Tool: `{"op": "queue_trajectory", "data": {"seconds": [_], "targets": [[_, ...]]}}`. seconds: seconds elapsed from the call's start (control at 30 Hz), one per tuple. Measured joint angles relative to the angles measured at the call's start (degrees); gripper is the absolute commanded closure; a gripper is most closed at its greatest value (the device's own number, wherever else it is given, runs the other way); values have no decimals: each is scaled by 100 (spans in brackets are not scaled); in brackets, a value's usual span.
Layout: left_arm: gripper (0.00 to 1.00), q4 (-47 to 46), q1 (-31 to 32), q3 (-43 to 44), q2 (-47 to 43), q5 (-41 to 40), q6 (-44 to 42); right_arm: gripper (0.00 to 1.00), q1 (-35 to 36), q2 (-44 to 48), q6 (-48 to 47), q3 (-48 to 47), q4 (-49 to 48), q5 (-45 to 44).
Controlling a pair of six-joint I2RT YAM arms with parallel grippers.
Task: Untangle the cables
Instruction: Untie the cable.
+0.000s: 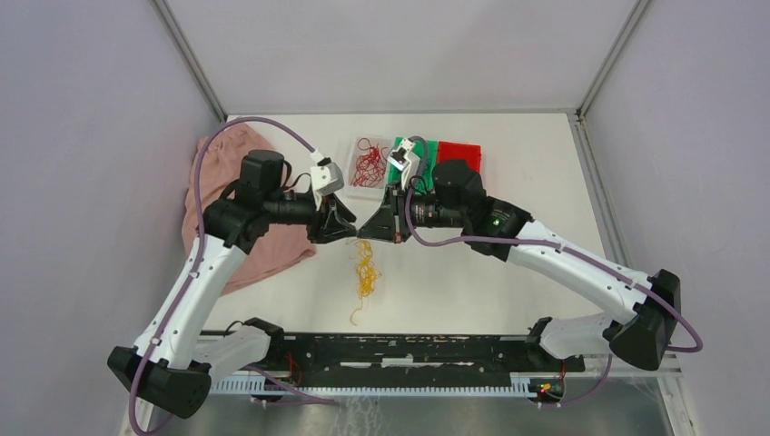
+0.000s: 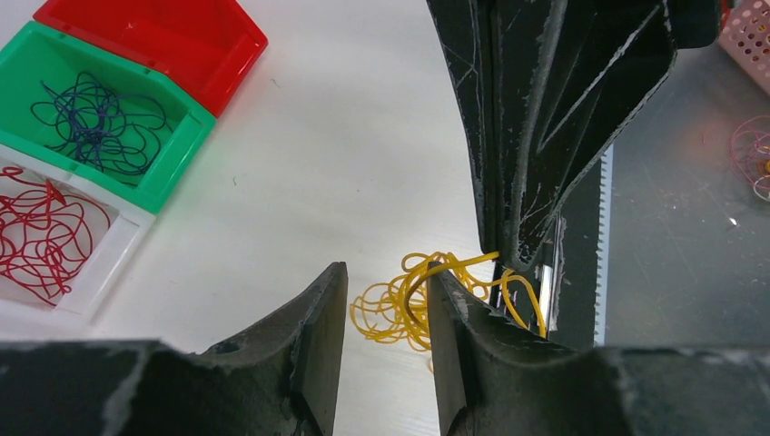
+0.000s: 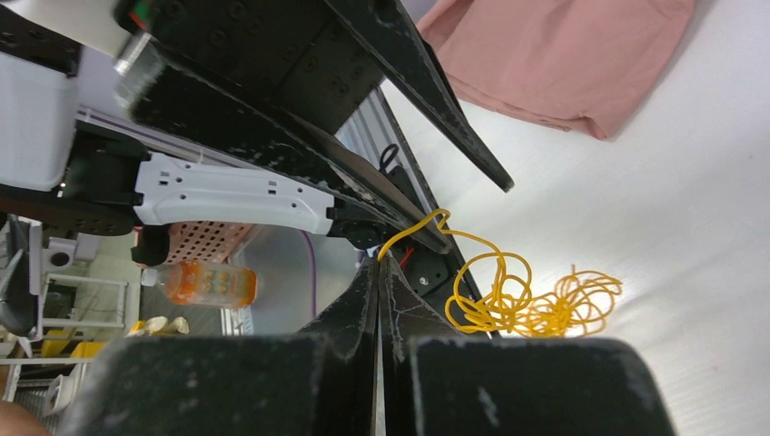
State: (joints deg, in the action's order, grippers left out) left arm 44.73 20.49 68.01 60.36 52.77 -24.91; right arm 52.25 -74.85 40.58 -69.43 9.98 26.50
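A tangle of yellow cables (image 1: 365, 272) hangs above the white table, just below where both grippers meet tip to tip. My right gripper (image 3: 380, 261) is shut on one yellow strand, and the yellow loops (image 3: 536, 300) hang down from it. My left gripper (image 2: 388, 289) faces it with its jaws partly apart. The held strand runs over the tip of its right finger (image 2: 454, 309), and the yellow loops (image 2: 395, 309) show through the gap. Red cables (image 2: 45, 236) lie in a clear bin and dark blue cables (image 2: 100, 123) in a green bin (image 2: 182, 150).
An empty red bin (image 2: 154, 36) stands beside the green one at the back of the table. A pink cloth (image 1: 236, 209) lies at the left under the left arm. A black rail (image 1: 390, 350) runs along the near edge.
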Motion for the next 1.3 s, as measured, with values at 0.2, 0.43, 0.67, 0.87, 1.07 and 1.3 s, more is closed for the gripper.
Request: {"op": "queue_trajectory", "data": {"seconds": [0.2, 0.43, 0.67, 0.87, 1.07, 1.3], "targets": [[52, -61, 90, -168, -55, 0, 114, 100, 15, 0, 269, 0, -398, 94], [97, -184, 125, -142, -59, -33, 256, 86, 22, 0, 437, 11, -629, 105], [97, -426, 129, 0, -219, -461, 328, 59, 26, 197, 527, 494, -828, -111], [97, -977, 203, 105, -407, -1235, 828, 42, 31, 780, 332, 1062, -938, -1049], [97, -1093, 415, 247, -240, -2459, 1421, 36, 210, 953, -245, 1202, -1257, -2107], [97, -1034, 439, 236, -179, -3018, 1593, 36, 717, 555, -1080, 1001, -1598, -3117]]}}
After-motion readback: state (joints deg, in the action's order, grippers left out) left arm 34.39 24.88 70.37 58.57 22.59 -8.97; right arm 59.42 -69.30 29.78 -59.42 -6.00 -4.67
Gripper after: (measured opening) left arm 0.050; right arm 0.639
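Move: The yellow cable strand, still pinched in my right fingertips, runs between my half-open left fingers, its middle about 1 cm to the right of and 1 cm back from my left hand. It lies roughly 1 cm ahead and 1 cm left of my right hand. The yellow bundle hangs straight below my right hand, some 13 cm down. From my left hand, the white tray is about 33 cm straight ahead and the pink cloth's middle 18 cm ahead and 25 cm left, both some 25 cm below. My left fingers shut on the yellow strand beside my right fingertips while that hand rises a couple of centimetres, then opens wide and lets go. With the cable pinched, my left hand goes about 6 cm forward, rising 3 cm and drifting left, turning counter-clockwise nearly 30 degrees. My right hand sinks back, swings right and forward some 4 cm, turning clockwise and rolling, then eases back left. ##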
